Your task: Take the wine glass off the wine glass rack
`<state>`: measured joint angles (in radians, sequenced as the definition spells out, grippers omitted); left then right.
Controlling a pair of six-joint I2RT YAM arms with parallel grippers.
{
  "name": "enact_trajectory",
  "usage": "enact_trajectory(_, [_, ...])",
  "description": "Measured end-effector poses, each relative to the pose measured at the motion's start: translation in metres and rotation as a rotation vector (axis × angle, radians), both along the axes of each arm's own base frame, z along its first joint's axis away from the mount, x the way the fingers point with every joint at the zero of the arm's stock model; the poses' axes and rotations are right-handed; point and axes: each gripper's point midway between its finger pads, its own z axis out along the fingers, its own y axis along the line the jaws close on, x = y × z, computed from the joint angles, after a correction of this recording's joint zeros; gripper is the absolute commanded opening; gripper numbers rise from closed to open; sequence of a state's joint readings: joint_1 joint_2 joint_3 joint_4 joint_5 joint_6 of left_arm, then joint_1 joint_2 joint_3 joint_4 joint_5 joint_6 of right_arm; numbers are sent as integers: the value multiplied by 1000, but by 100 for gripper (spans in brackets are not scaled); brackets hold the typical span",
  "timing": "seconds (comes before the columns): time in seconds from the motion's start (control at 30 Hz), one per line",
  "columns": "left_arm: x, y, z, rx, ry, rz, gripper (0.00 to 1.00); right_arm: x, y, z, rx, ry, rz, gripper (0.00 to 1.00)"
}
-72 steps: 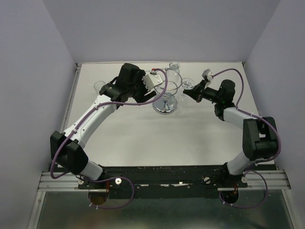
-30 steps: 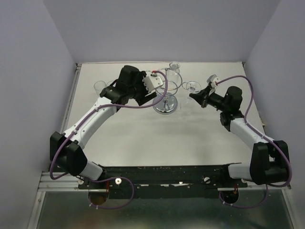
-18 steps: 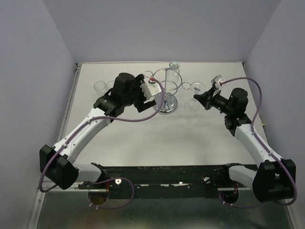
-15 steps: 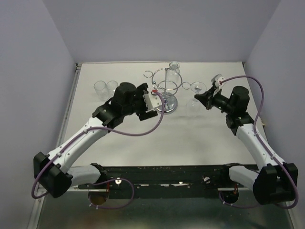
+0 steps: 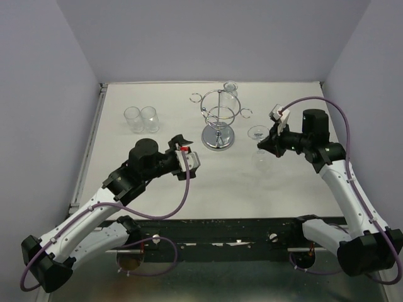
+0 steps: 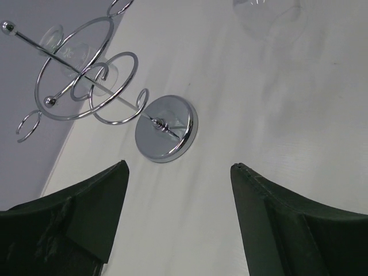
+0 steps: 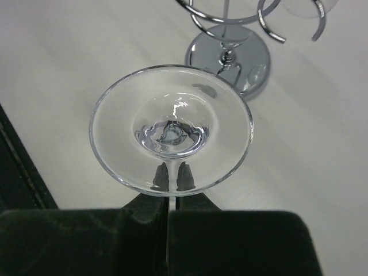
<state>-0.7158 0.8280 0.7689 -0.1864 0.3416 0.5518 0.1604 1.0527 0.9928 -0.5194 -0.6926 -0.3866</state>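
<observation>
The wine glass rack point(image 5: 218, 119) is a chrome wire stand with a round mirrored base, at the table's back middle. My right gripper point(image 5: 269, 144) is shut on the stem of a clear wine glass point(image 5: 257, 132), held off the rack to its right. In the right wrist view the glass's round foot point(image 7: 171, 129) fills the middle and the stem runs between my fingers point(image 7: 150, 201). The bowl is hidden. My left gripper point(image 5: 186, 155) is open and empty, near-left of the rack. The left wrist view shows the rack base point(image 6: 167, 127) ahead.
Another glass point(image 5: 230, 87) hangs at the rack's far side. Two clear tumblers point(image 5: 141, 118) stand at the back left. The table's raised left edge point(image 5: 94, 132) and the purple walls bound the space.
My right gripper has carried the wine glass off the rack, to the right and nearer. My left arm has pulled back from the rack toward the near left, gripper open.
</observation>
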Motion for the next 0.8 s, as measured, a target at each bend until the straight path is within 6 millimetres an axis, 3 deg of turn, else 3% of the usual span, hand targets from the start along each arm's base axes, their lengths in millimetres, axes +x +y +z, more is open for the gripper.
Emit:
enact_trajectory(0.27, [4,-3,13,40,-3,-7,71,-24,32,-21,112,237,110,1])
enact_trajectory(0.43, [20,-19,24,78,-57,-44,64,-32,53,-26,205,339,160,1])
enact_trajectory(0.6, [31,-38,14,135,-102,-122,62,-41,64,-18,271,389,229,1])
enact_trajectory(0.8, [37,-68,14,166,-196,-229,59,-47,70,-25,314,493,259,1])
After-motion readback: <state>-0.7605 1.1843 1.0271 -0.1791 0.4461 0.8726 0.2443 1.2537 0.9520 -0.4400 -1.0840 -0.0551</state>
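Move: The right hand already holds the upside-down wine glass by its stem; the left gripper it is being taken towards is about 23 cm to its left and 3 cm back, level. From the left hand, the glass is some 22 cm right, 3 cm ahead and 3 cm lower; the rack's middle is about 15 cm ahead, 8 cm right and 3 cm lower. The glass still on the rack hangs roughly 6 cm beyond the rack's middle and 4 cm right of it, level with the hand. Hands close in about 8 cm each: right hand brings the glass left-back, left comes right-forward, fingers narrowing. ##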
